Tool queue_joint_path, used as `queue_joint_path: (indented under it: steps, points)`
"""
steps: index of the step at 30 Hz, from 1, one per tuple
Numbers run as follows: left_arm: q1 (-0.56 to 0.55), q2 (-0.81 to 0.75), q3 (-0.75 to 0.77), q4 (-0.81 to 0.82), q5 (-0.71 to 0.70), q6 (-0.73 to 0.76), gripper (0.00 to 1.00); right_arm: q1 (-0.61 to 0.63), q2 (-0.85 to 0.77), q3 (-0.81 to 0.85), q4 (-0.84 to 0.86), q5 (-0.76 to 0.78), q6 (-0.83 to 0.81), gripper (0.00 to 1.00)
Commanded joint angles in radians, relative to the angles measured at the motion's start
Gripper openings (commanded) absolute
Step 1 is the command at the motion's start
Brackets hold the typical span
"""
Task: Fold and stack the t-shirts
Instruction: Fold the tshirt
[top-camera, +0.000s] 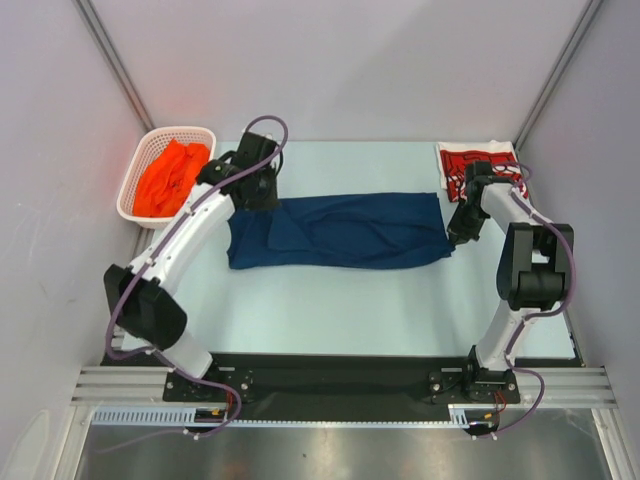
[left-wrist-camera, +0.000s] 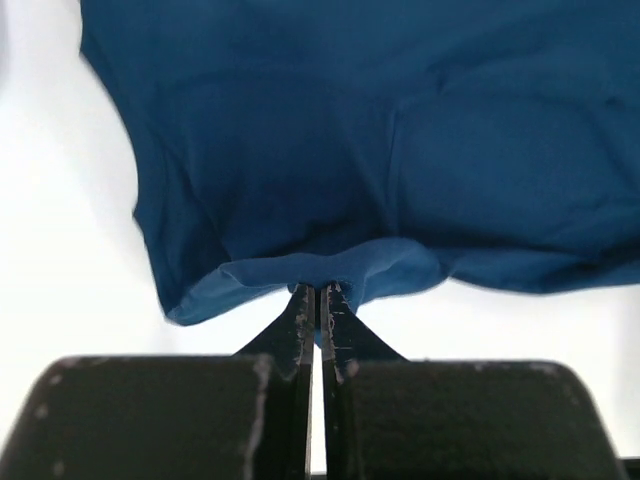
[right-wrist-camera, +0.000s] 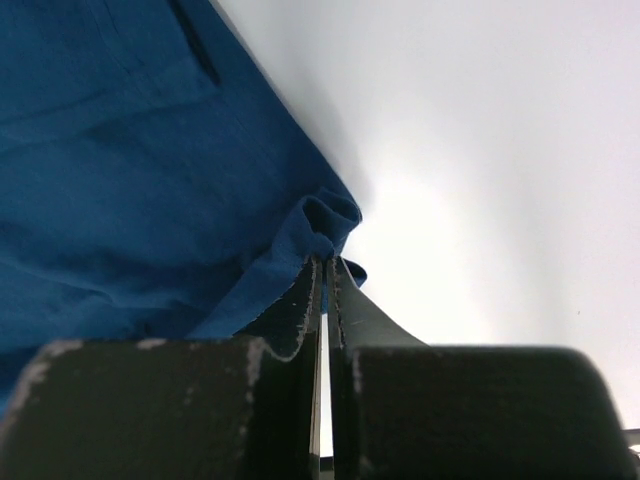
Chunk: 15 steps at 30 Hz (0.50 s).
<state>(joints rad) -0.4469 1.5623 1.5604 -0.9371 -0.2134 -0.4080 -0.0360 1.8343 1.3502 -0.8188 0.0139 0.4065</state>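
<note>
The navy blue t-shirt (top-camera: 340, 230) lies spread in a long band across the middle of the table, no print showing. My left gripper (top-camera: 258, 200) is shut on a pinched fold of its left edge (left-wrist-camera: 320, 275). My right gripper (top-camera: 458, 238) is shut on a bunched corner of its right edge (right-wrist-camera: 325, 230). The red t-shirt (top-camera: 478, 168) with white script lies folded at the back right corner. The orange t-shirt (top-camera: 172, 177) is crumpled inside the white lattice basket (top-camera: 138, 165) at the back left.
The basket stands just left of my left arm. The folded red shirt lies close behind my right wrist. Booth walls close in the table on the left, back and right. A black strip (top-camera: 330, 372) runs along the near edge.
</note>
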Motion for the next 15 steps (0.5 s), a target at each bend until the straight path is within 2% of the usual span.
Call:
queue_joint_path:
  steps: [1,6,15]
  points:
    - [0.022,0.088,0.133,0.041,0.020,0.083,0.00,0.004,0.039,0.072,-0.043,-0.005,-0.026,0.00]
    - [0.039,0.202,0.268,0.034,0.046,0.103,0.00,0.004,0.091,0.150,-0.071,-0.005,-0.034,0.00]
    - [0.109,0.306,0.388,0.018,0.046,0.112,0.00,0.002,0.186,0.277,-0.098,-0.037,-0.018,0.00]
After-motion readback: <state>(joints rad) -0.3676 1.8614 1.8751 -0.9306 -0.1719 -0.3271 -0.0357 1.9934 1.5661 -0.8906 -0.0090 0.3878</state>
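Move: Both closed hands still hold the near edge of the blue t-shirt. Its far edge lies about 16 cm ahead of the left hand and 20 cm below; the white basket is some 30 cm left, 20 cm ahead. From the right hand, the shirt's far right corner is roughly 16 cm ahead, 4 cm left and 5 cm lower, the red folded shirt about 23 cm ahead and 8 cm right. Keeping their pinch, both hands carry the blue edge forward towards the far edge, left about 8 cm, right 4. ##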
